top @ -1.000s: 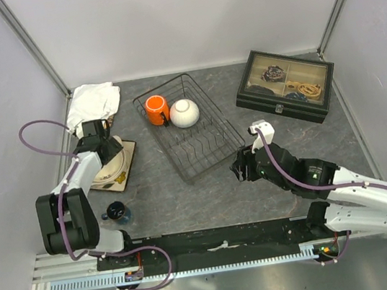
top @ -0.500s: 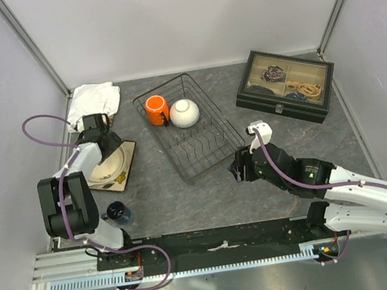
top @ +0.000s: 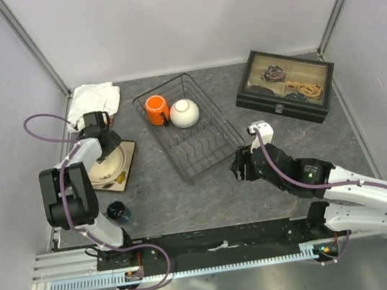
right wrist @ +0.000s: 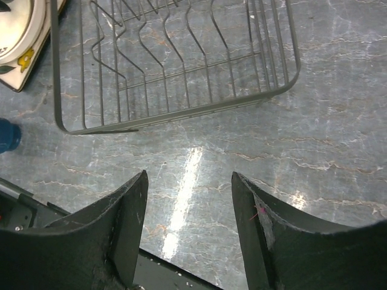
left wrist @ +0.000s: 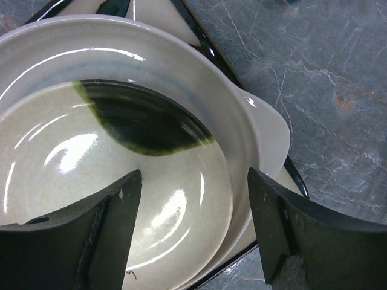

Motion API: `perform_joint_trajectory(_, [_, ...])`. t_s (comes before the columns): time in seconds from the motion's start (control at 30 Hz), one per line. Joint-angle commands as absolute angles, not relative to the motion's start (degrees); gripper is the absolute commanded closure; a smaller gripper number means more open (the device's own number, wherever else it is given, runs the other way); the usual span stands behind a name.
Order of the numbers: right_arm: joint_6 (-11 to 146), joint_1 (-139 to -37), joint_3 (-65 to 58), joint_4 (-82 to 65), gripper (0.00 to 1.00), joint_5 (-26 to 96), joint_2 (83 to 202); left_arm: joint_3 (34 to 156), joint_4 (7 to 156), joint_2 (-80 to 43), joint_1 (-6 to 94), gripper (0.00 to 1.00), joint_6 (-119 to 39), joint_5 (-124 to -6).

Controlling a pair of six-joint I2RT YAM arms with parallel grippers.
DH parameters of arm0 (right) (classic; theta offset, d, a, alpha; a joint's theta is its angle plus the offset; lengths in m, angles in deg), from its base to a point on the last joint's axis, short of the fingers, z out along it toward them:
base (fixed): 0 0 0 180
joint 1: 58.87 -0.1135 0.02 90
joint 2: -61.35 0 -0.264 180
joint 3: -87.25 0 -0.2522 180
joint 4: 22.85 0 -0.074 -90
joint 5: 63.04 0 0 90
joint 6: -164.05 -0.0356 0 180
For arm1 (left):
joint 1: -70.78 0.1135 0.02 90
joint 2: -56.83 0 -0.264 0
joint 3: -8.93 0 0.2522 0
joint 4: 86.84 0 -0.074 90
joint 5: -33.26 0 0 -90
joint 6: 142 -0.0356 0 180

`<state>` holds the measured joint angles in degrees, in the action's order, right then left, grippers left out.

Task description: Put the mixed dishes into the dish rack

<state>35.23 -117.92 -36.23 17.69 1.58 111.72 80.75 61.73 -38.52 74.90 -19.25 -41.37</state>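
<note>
The black wire dish rack (top: 204,143) stands mid-table, with the orange mug (top: 157,109) and the white bowl (top: 184,113) in its far end. To the left, the cream round plate (top: 107,174) lies on the square tan plate (top: 129,154). My left gripper (top: 106,145) hovers open just over them. In the left wrist view one finger hangs above the round plate's glossy inside (left wrist: 121,151) and the other outside its rim, over the square plate's dark edge (left wrist: 297,181). My right gripper (top: 240,167) is open and empty above bare table by the rack's near corner (right wrist: 181,115).
A black glass-lidded box (top: 285,86) sits at the back right and a white folded cloth (top: 92,100) at the back left. A small blue object (top: 118,213) stands near the left arm's base. Grey walls close in three sides.
My left gripper has crept a little toward the back over the plates, its elbow swinging inward. My right gripper has stayed in place and widened a bit.
</note>
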Motion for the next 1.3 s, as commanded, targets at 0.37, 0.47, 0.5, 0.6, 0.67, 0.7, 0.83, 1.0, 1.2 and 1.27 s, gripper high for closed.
perform_joint_trajectory(0.37, [34.9, -118.1, -36.6, 19.2, 0.34, -2.4, 111.4, 83.5, 58.5, -41.4, 75.2, 0.44, -17.2, -38.3])
perform_joint_trajectory(0.47, [34.9, -118.0, -37.0, 19.3, 0.33, -2.7, 111.1, 83.8, 58.1, -41.5, 75.1, 0.47, -17.6, -38.2])
perform_joint_trajectory(0.5, [34.9, -118.1, -37.1, 19.3, 0.33, -2.8, 111.0, 83.9, 58.0, -41.6, 75.1, 0.52, -17.8, -38.3])
perform_joint_trajectory(0.6, [34.9, -118.0, -37.2, 19.6, 0.33, -2.8, 110.7, 84.2, 58.4, -41.3, 75.1, 0.61, -18.4, -40.1])
perform_joint_trajectory(0.67, [35.1, -118.1, -36.9, 19.7, 0.33, -2.9, 110.2, 84.3, 58.5, -40.8, 75.1, 0.65, -18.6, -40.5])
perform_joint_trajectory(0.7, [35.3, -118.0, -36.8, 19.8, 0.33, -3.1, 110.1, 84.3, 58.4, -40.6, 75.2, 0.72, -18.6, -40.6])
perform_joint_trajectory(0.83, [35.9, -118.1, -36.3, 20.0, 0.32, -4.1, 110.0, 84.2, 58.4, -38.4, 75.1, 0.86, -19.0, -41.1])
perform_joint_trajectory(1.0, [35.6, -118.1, -36.1, 20.1, 0.32, -4.3, 110.5, 84.7, 57.6, -35.1, 75.1, 0.99, -19.5, -42.8])
perform_joint_trajectory(1.2, [34.9, -118.2, -36.4, 20.2, 0.32, -4.1, 110.6, 84.7, 57.1, -30.1, 75.1, 0.98, -20.0, -45.0])
perform_joint_trajectory(1.27, [34.7, -118.0, -36.4, 20.2, 0.32, -4.1, 110.6, 84.6, 56.9, -29.0, 75.2, 0.99, -19.9, -45.8])
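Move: The cream plate with the green leaf is the top piece of the stack. Its middle lies about 5 cm back and 3 cm left of the left hand, 1 cm below, with its forward-right rim already between the open fingers. The handled bowl is right under it, its middle 5 cm back and 3 cm left of the hand; the blue mug stands some 23 cm back, 3 cm right. From the right hand the plate is about 15 cm ahead, 38 cm left, 13 cm below. The leaf plate's forward-right rim is pinched as the left fingers, wide open around it, close nearly shut while the hand stays almost in place. Keeping that grip, the left hand then rises about 4 cm away from the bowl, speeding up, with a slight drift to the right and hardly any wrist turn. The empty right hand eases some 2 cm to the right. ##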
